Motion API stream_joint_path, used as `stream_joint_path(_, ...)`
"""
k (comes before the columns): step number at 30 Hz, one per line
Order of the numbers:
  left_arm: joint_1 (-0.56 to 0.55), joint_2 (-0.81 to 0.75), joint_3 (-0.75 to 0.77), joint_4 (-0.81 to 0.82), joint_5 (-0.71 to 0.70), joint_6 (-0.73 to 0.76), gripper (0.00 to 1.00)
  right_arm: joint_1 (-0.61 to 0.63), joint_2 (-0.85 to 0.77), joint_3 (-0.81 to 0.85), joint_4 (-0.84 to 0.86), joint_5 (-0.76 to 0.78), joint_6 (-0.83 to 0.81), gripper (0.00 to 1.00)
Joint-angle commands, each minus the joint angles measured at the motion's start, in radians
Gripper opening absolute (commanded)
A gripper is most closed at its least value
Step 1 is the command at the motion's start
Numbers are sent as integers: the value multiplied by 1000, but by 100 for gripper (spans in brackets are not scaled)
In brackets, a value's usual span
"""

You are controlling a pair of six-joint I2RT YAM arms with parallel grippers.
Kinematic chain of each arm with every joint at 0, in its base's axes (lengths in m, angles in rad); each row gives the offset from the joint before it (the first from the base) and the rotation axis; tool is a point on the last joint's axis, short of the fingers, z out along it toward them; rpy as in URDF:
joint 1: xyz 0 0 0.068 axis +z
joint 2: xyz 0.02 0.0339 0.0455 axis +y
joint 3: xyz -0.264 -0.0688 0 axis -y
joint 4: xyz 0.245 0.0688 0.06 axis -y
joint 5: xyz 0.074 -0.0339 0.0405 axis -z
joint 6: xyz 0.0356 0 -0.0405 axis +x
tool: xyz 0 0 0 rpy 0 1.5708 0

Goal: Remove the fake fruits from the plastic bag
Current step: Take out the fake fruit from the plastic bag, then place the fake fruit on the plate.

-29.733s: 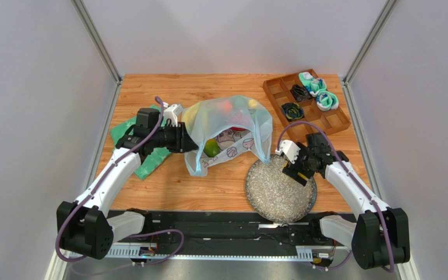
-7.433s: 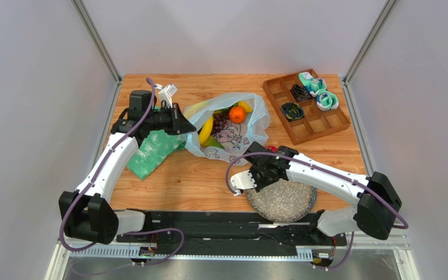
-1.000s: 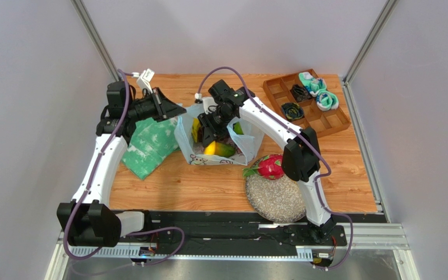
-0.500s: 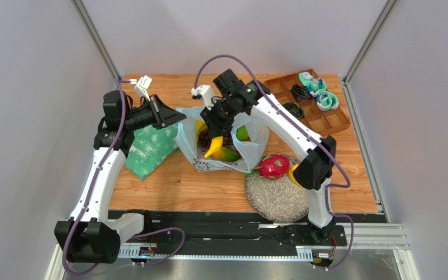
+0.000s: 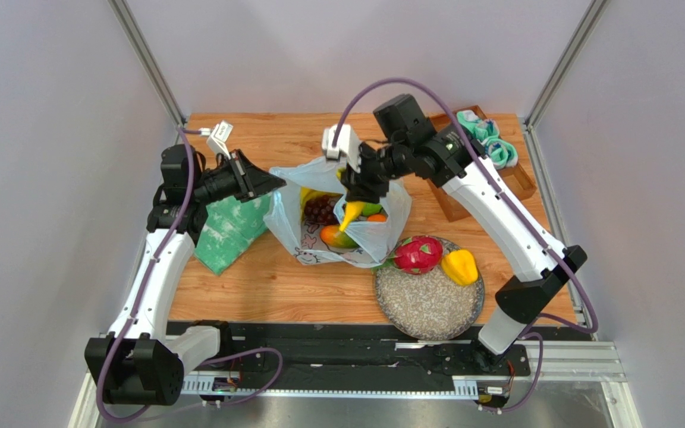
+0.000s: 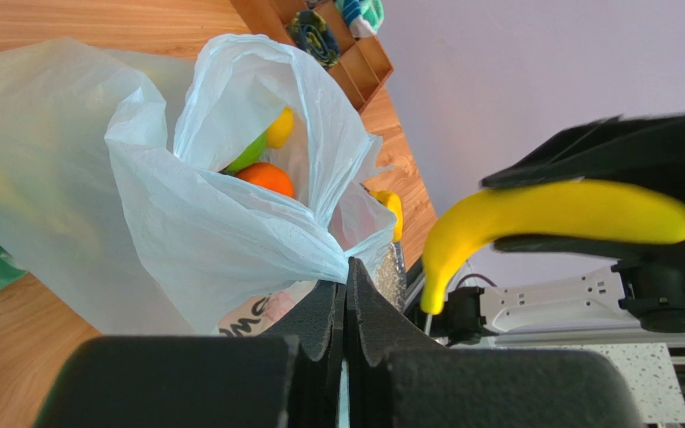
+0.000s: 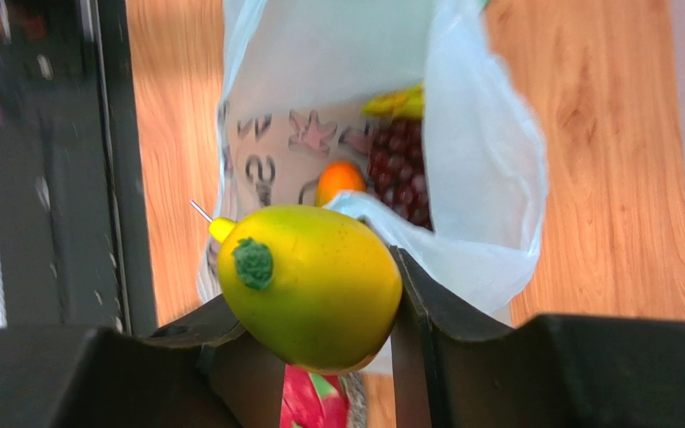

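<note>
The plastic bag (image 5: 368,239) stands open in the middle of the table. My left gripper (image 5: 270,185) is shut on its left rim (image 6: 230,241) and holds it up. My right gripper (image 5: 356,191) is shut on a yellow banana (image 5: 352,212), held above the bag's mouth; the banana also shows in the left wrist view (image 6: 551,214) and end-on in the right wrist view (image 7: 315,285). Inside the bag lie dark grapes (image 5: 319,209), a mango (image 5: 337,238), an orange (image 6: 266,178) and a green and yellow piece (image 6: 275,129). A dragon fruit (image 5: 417,254) and a yellow fruit (image 5: 459,267) lie on the speckled plate (image 5: 422,308).
A green patterned cloth (image 5: 225,227) lies left of the bag under my left arm. A wooden compartment tray (image 5: 520,176) with rolled socks (image 5: 489,135) stands at the back right, partly behind my right arm. The plate sits at the front, right of centre.
My right gripper has come up out of the bag with the banana and swung to the right. The left gripper has kept its hold on the bag's rim.
</note>
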Motion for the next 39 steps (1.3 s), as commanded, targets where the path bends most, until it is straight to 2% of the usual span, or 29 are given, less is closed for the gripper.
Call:
stream_joint_path(1, 7, -12, 7, 54, -2, -19, 0, 7, -108, -232, -421, 62, -379, 13)
stream_joint_path(2, 7, -14, 7, 54, -4, -14, 0, 14, -131, -364, -421, 90, -429, 13)
stream_joint_path(4, 7, -15, 4, 49, -8, -13, 0, 32, -167, -468, -415, 153, -452, 13)
stream_joint_path(8, 7, -14, 5, 33, -8, -7, 0, 55, -164, -649, -417, 161, -439, 16)
stream_joint_path(13, 7, -23, 1, 16, -13, 9, 0, 90, -104, -775, -379, 203, -351, 16)
stream_joint_path(17, 7, -30, -13, 9, -16, 13, 0, 96, -58, -801, -342, 259, -295, 13)
stream_joint_path(22, 7, -29, -22, 22, -19, 9, 0, 127, -23, -833, -358, 285, -230, 18)
stream_joint_path(25, 7, -24, -21, 23, -17, 10, 0, 149, -7, -861, -345, 294, -209, 30)
stream_joint_path(26, 7, -24, -19, 23, -17, 10, 0, 152, -6, -866, -328, 297, -183, 58)
stream_joint_path(29, 7, -23, -18, 22, -14, 9, 0, 155, -4, -835, -309, 303, -149, 98)
stream_joint_path(32, 7, -24, -19, 20, -16, 12, 0, 153, -36, -780, -315, 308, -143, 100)
stream_joint_path(35, 7, -29, -28, 20, -16, 12, 0, 153, -47, -584, -389, 253, -132, 100)
stream_joint_path(36, 7, -30, -31, 22, -16, 10, 0, 152, -40, -430, -413, 209, -126, 100)
stream_joint_path(38, 7, -32, -42, 22, -17, 6, 0, 152, 9, -276, -473, 165, -111, 100)
stream_joint_path(39, 7, -34, -45, 22, -16, 7, 0, 152, 34, -126, -483, 130, -71, 100)
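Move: The right hand holds the banana above the plastic bag's mouth, which is about 20 cm below, 1 cm farther out and 1 cm left. The plate's middle is some 15 cm back, 20 cm right and 28 cm down. The dragon fruit sits about 8 cm back and 18 cm right of the hand, the yellow pepper 10 cm back and 28 cm right, both some 25 cm down. From the left hand, the plate is roughly 18 cm back, 33 cm right and 25 cm below. The right hand keeps its pinch on the banana, swings it down about 25 cm, right and back towards the plate, tipping its fingers steeply downward, then opens wide and lets go just in front of the dragon fruit. Still open, it lifts some 7 cm, going left and forward again towards the bag. The left hand keeps holding the bag's rim. ##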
